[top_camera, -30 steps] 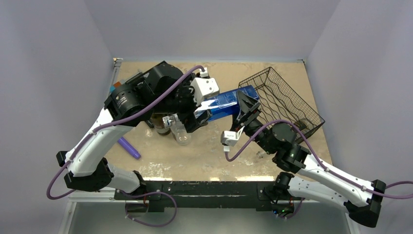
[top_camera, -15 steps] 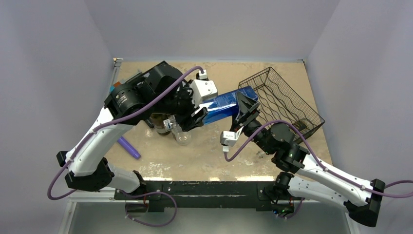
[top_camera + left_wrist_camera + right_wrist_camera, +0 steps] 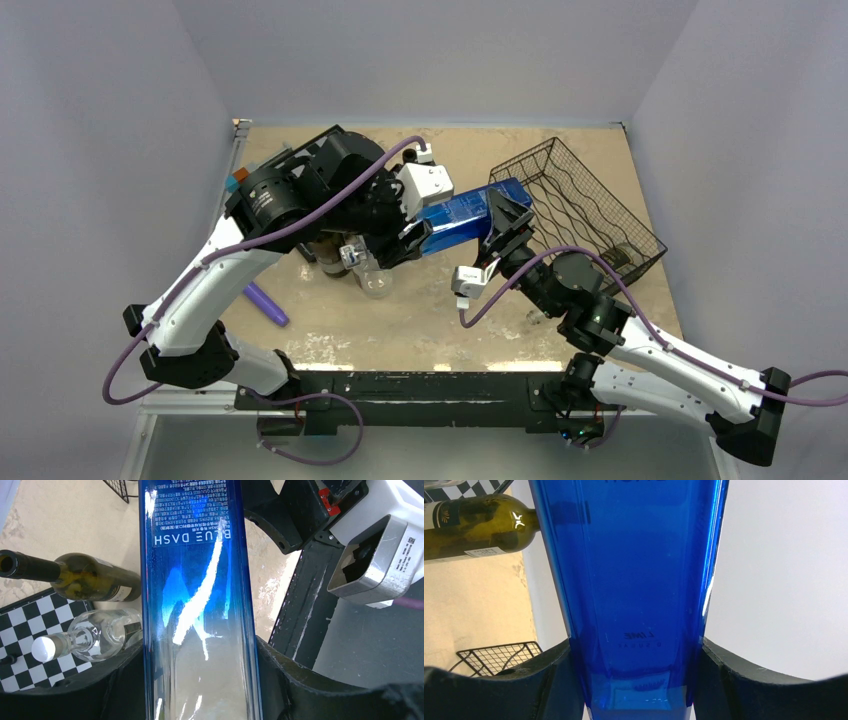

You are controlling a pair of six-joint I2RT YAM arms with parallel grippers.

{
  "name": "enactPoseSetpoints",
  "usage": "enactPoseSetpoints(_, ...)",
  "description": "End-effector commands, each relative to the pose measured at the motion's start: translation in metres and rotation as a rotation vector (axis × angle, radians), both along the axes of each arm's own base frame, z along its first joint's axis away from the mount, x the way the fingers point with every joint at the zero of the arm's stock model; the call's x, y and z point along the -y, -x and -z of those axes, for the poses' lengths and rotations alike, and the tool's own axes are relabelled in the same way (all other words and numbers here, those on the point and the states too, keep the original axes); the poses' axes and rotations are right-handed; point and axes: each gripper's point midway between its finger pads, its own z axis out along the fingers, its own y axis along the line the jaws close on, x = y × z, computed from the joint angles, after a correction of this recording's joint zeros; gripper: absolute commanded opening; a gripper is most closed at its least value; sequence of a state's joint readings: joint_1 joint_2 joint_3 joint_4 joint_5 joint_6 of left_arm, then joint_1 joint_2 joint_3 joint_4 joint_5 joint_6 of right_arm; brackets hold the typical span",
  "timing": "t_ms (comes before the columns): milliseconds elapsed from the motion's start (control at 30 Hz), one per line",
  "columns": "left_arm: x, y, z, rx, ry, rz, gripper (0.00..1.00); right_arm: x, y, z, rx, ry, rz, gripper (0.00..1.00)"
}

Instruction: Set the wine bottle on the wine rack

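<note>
The wine bottle [image 3: 465, 215] is a tall, square, blue glass bottle held level above the table between both arms. My left gripper [image 3: 413, 238] is shut on one end; in the left wrist view the bottle [image 3: 200, 595] fills the gap and both pads of the gripper [image 3: 200, 680] press its sides. My right gripper [image 3: 500, 228] is shut on the other end, with the bottle [image 3: 634, 580] wedged between the fingers of the gripper [image 3: 636, 680]. The black wire wine rack [image 3: 585, 205] stands tilted just right of the bottle.
A green bottle [image 3: 85, 577] and a clear bottle [image 3: 95, 640] stand by a chessboard [image 3: 20, 625] under my left arm. A purple object [image 3: 265, 303] lies at the left. A corner of the rack [image 3: 494, 657] shows in the right wrist view.
My left gripper has closed onto the blue bottle, and its wrist has shifted slightly right. The right gripper has kept its hold, and the bottle has barely moved.
</note>
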State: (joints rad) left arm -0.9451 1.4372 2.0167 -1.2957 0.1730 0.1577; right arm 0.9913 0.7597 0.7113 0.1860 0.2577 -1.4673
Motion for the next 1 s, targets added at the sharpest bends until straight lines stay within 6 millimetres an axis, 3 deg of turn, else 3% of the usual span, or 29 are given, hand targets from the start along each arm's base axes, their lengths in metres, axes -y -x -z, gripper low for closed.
enactPoseSetpoints(0,0.016,0.020,0.020,-0.068,-0.039,0.093,0.00,0.032,0.022,-0.099,0.181,-0.377,-0.015,0.00)
enactPoseSetpoints(167,0.020,0.019,0.023,-0.054,-0.036,0.075,0.00,0.032,0.021,-0.095,0.170,-0.371,-0.009,0.00)
enactPoseSetpoints(200,0.020,0.016,0.021,-0.044,-0.029,0.059,0.00,0.032,0.020,-0.094,0.168,-0.371,-0.006,0.05)
enactPoseSetpoints(233,0.021,0.013,0.019,-0.034,-0.021,0.044,0.00,0.032,0.019,-0.092,0.166,-0.364,-0.003,0.11)
enactPoseSetpoints(333,0.020,-0.001,0.013,0.005,-0.007,-0.043,0.00,0.029,0.020,-0.083,0.175,-0.315,-0.008,0.46)
enactPoseSetpoints(533,0.021,-0.016,0.001,0.040,0.006,-0.124,0.00,0.025,0.020,-0.061,0.151,-0.256,-0.020,0.81)
enactPoseSetpoints(700,0.025,-0.016,-0.020,0.070,0.091,-0.120,0.00,0.026,0.019,-0.045,0.090,-0.224,-0.017,0.85)
enactPoseSetpoints(967,0.033,-0.017,-0.033,0.082,0.154,-0.109,0.00,0.035,0.017,-0.015,0.008,-0.180,0.025,0.90)
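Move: Both hands hold the blue bottle. The wine rack's middle lies some 30 cm right and 24 cm ahead of the left hand, about 31 cm lower. In it, the clear bottle already laid there is about 28 cm right and 9 cm ahead of that hand. The dark wine bottle stands about 23 cm ahead and 2 cm left of it, the capped bottle 11 cm ahead and 10 cm left. From the right hand the rack is about 21 cm right, 20 cm ahead. Keep the left gripper shut on the blue bottle and lower it about 2 cm, easing it 1.5 cm to the right. Sink the right hand about 2 cm with it, then open its fingers to free the bottle's base end and draw that hand some 2.5 cm to the right and slightly back. ##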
